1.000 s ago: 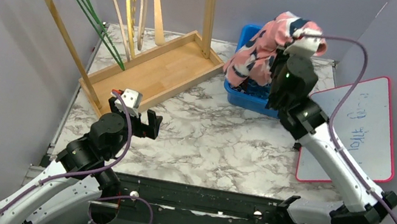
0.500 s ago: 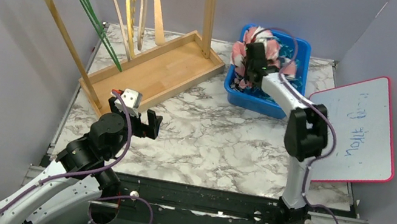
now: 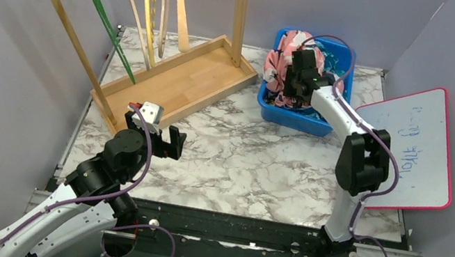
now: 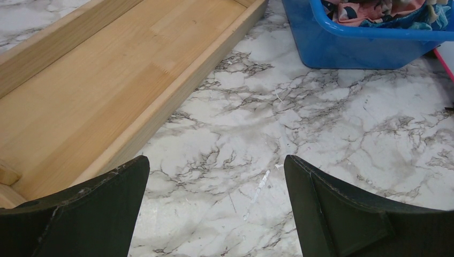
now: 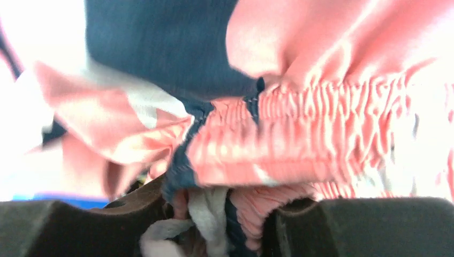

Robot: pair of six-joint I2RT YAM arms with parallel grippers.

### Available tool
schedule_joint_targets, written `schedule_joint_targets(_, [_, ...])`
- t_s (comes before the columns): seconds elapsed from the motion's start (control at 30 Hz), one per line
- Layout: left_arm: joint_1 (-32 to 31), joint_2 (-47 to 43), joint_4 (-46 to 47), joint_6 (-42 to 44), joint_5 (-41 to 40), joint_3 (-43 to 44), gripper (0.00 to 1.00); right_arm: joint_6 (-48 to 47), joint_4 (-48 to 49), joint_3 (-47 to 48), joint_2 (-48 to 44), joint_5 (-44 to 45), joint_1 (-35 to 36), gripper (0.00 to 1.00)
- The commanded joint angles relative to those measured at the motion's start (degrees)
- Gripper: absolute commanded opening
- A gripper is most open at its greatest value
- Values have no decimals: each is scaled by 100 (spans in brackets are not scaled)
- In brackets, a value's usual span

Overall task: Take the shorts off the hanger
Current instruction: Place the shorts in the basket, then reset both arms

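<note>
The pink shorts with navy and white blotches (image 3: 287, 48) lie bunched in the blue bin (image 3: 296, 121) at the back right, off any hanger. My right gripper (image 3: 290, 87) reaches down into the bin over them. Its wrist view is filled by the elastic waistband (image 5: 300, 144). The right gripper (image 5: 219, 225) has its jaws parted, with pink cloth and a white cord loose between them. An empty green hanger (image 3: 105, 25) hangs on the wooden rack. My left gripper (image 3: 157, 132) hovers open over bare marble (image 4: 217, 203) beside the rack's tray.
Several empty wooden hangers (image 3: 154, 9) hang from the rack, whose wooden tray (image 3: 176, 81) sits at the back left. A pink-framed whiteboard (image 3: 411, 150) lies on the right. The bin (image 4: 364, 45) holds more patterned cloth (image 4: 369, 10).
My right arm swung the shorts from high in the air down into the blue bin, and its jaws have parted. The green hanger swayed a little. The left arm stayed still.
</note>
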Motion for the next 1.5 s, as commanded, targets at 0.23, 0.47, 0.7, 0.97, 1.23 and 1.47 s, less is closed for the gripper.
schedule_joint_targets(0.23, [-2, 100, 94, -78, -160, 35, 99, -251, 176, -1077, -2493, -622, -40, 71])
schedule_joint_targets(0.47, [-2, 329, 66, -387, -445, 199, 99, 49, 1431, -3277, -4660, -1759, -49, 71])
schedule_joint_targets(0.7, [1, 241, 98, -415, -655, 273, 99, 93, 2502, -5280, -6536, -1910, -44, 93])
schedule_joint_targets(0.97, [-2, 178, 103, -495, -708, 332, 99, 349, 1577, -4754, -6878, -1728, -40, 100])
schedule_joint_targets(1.23, [-2, 84, 116, -487, -625, 291, 99, 385, 1897, -4896, -7435, -1806, -42, 100])
schedule_joint_targets(1.47, [3, 166, 164, -445, -507, 247, 99, 47, 1982, -4977, -7650, -2098, -41, 100])
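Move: Right at the right hand, the pink shorts lie bunched between its part-open fingers, their middle about 3 cm ahead and 3 cm below. The basket is centred about 1 cm ahead, 2 cm to the right and 7 cm down; the wooden tray lies roughly 32 cm left, level fore-and-aft, and the whiteboard some 31 cm right and 8 cm back, both about 12 cm below. From the left hand the shorts are about 30 cm ahead, 34 cm right and 13 cm below. Spreading its fingers from about a third to wide open, the right hand comes free of the pink shorts and leaves the basket, rising and drawing back, dipping a few centimetres midway, then climbing again to end about 22 cm back and 19 cm higher. The wrist tips its fingers up nearly to level, turns some 15 degrees counter-clockwise and rolls left side up. ##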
